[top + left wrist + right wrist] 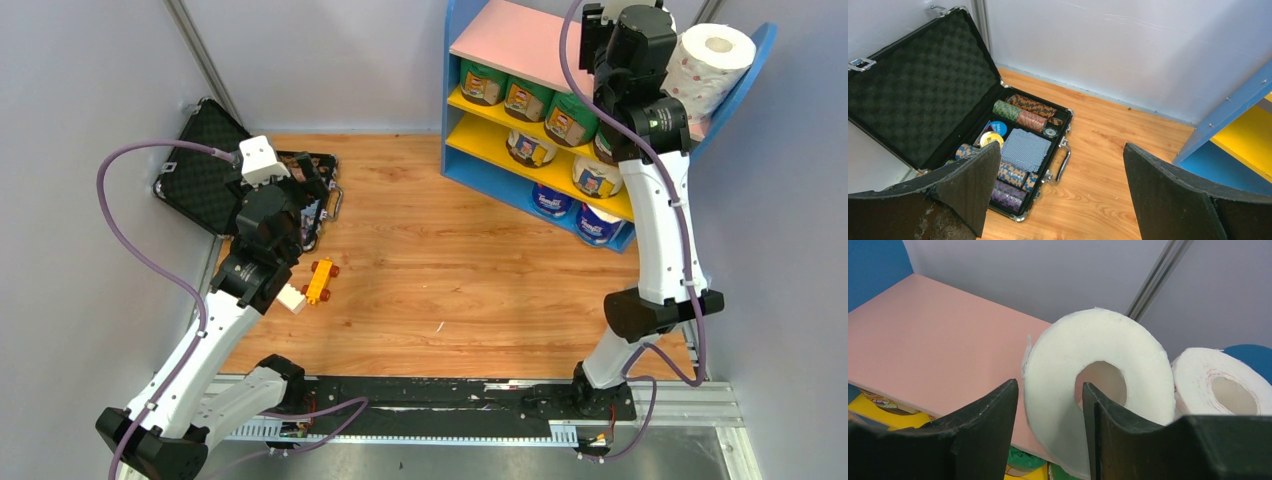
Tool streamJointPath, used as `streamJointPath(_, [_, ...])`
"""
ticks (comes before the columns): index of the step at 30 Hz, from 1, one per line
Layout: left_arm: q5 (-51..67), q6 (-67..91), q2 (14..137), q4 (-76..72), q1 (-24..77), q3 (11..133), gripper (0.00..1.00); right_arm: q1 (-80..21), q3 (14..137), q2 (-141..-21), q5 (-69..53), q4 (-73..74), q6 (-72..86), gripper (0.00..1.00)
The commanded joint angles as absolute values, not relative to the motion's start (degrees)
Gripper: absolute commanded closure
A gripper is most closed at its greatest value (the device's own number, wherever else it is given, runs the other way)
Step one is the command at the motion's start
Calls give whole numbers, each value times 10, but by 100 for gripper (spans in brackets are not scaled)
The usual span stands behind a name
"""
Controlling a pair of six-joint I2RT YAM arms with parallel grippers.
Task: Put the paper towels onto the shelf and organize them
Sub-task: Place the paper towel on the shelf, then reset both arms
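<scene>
In the right wrist view my right gripper (1049,385) straddles the wall of a bare white paper towel roll (1063,390). One finger sits at the roll's core hole and the other outside, with a small gap to the paper. The roll stands on the pink top board (938,345) of the shelf (505,40), next to a second, dotted roll (1198,375). Green-wrapped (525,98) and cream rolls (548,203) fill the yellow boards, blue-and-white ones the blue bottom board. My left gripper (1062,147) hangs open and empty over the wooden floor, beside the black case.
An open black hard case (923,90) holding poker chips and cards lies at the left, against the wall. A small orange toy car (320,280) sits on the wooden floor beside my left arm. The shelf's blue side panel (1228,112) stands to the right.
</scene>
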State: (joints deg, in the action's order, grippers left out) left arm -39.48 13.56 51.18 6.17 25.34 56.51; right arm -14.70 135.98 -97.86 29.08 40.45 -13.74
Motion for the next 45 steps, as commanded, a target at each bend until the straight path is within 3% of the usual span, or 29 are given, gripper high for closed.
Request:
streamJointPath(1, [-397, 143, 511, 46, 250, 571, 0, -143, 1389, -992, 303, 370, -159, 47])
streamJointPath(7, [-398, 142, 510, 46, 250, 571, 0, -144, 1397, -989, 299, 356, -162, 42])
streamJointPath(15, [-397, 142, 505, 46, 250, 571, 0, -143, 1378, -957, 301, 322, -167, 22])
streamJointPath(21, [-399, 142, 501, 46, 249, 572, 0, -148, 1345, -916, 308, 312, -156, 12])
streamJointPath(28, [-402, 138, 485, 46, 250, 573, 0, -150, 1164, -759, 312, 291, -79, 0])
streamJointPath(36, [-402, 140, 453, 46, 249, 577, 0, -150, 931, -519, 313, 296, 49, 0])
streamJointPath(45, [-411, 133, 405, 72, 250, 602, 0, -150, 741, -300, 316, 309, 80, 0])
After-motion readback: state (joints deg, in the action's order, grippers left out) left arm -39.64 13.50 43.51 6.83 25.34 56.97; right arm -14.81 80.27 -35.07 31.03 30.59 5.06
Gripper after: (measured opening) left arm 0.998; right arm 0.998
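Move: The paper towel is on the pink top board, its near wall still between the right hand's half-open fingers, its middle about 4 cm ahead, 3 cm right and 4 cm below. A second white roll stands about 14 cm to the hand's right, level fore and aft and 4 cm below; a green pack sits one shelf down, some 9 cm right, level ahead and 18 cm below. From the left hand the paper towel is about 57 cm right, 16 cm ahead and 12 cm up. Right hand opens wide around the paper towel, lifts, backs off some 27 cm; left eases up and back. ##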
